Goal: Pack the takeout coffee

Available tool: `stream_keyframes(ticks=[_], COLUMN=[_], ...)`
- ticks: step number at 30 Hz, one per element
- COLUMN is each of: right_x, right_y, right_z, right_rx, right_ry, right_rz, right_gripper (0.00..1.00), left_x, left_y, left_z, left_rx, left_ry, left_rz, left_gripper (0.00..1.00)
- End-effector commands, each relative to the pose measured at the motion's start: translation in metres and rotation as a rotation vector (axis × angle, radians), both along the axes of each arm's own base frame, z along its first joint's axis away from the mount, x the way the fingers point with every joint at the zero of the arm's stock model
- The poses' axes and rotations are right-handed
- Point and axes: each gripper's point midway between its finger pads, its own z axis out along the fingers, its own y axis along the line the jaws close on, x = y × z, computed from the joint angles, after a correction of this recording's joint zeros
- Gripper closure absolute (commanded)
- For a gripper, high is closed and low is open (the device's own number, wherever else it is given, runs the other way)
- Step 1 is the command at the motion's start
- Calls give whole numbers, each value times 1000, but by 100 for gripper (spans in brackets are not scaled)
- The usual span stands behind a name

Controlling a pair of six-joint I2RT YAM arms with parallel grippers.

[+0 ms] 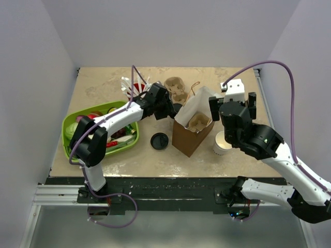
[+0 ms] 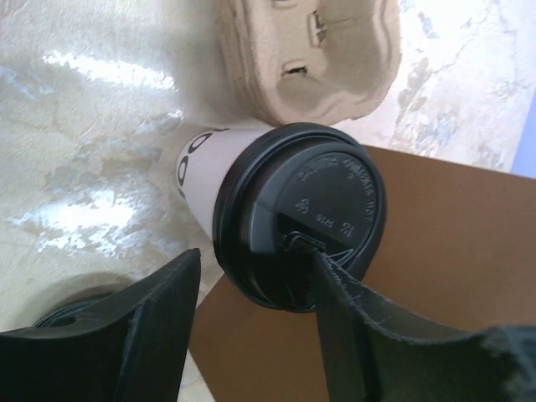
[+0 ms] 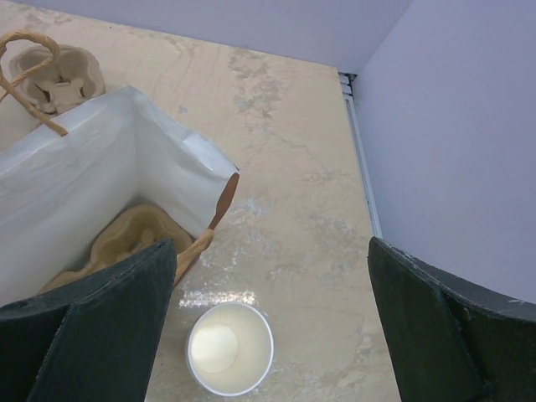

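The takeout coffee (image 2: 293,209), a white cup with a black sip lid, stands on the table by the left side of the brown paper bag (image 1: 189,138). In the top view only its lid (image 1: 177,108) peeks past my left gripper (image 1: 172,109). My left gripper (image 2: 260,255) is open, its jaws loosely straddling the lid's near edge. One finger (image 2: 352,327) touches the lid at the sip hole, and the other finger (image 2: 159,327) stands just clear of it. My right gripper (image 3: 270,243) hangs wide open and empty right of the bag (image 3: 100,167), above a lidless white cup (image 3: 229,347).
A cardboard cup carrier (image 1: 198,122) sits inside the open bag. A second carrier (image 2: 310,50) lies behind the coffee. A loose black lid (image 1: 159,141) lies in front of the bag's left side. A green basket (image 1: 66,130) of items sits at the left, with white utensils (image 1: 130,84) behind it.
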Motion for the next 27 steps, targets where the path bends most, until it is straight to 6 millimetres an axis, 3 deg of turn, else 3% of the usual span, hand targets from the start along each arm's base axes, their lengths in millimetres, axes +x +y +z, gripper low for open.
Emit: stream_keyframes(ticks=[1,9,16,18,27], right_x=[0,2,4,4,6], right_y=[-6,-6,-4,-5,-5], right_z=[13,15,17,17,18], right_rx=[39,41,35,34,41], right_ry=[-53,-62,-68,-70,-81], right_rz=[-38,-40,-39,-41,-42], right_gripper=[2,2,2,2,2], left_x=[14,23,35,35,32], left_y=[-9,-6,13,17,40], left_z=[12,13,20,22,28], left_rx=[-38,-29,6,-9,-30], left_ry=[-42,-48,-68,-59,-64], left_rz=[-1,2,6,-6,-44], left_gripper=[44,63,68,73,77])
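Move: The lidded coffee cup stands just before the left hand, its middle about 4 cm ahead, 2 cm right and 5 cm below. The paper bag is some 11 cm right and 5 cm back; the cup carriers are about 14 cm ahead, 2 cm right. The loose lid lies roughly 10 cm back and 6 cm left. From the right hand the lidded cup is some 15 cm ahead, 17 cm left and 28 cm down. The left hand eases forward, closing its fingers on the cup's near lid edge, then drags left about 3 cm. ##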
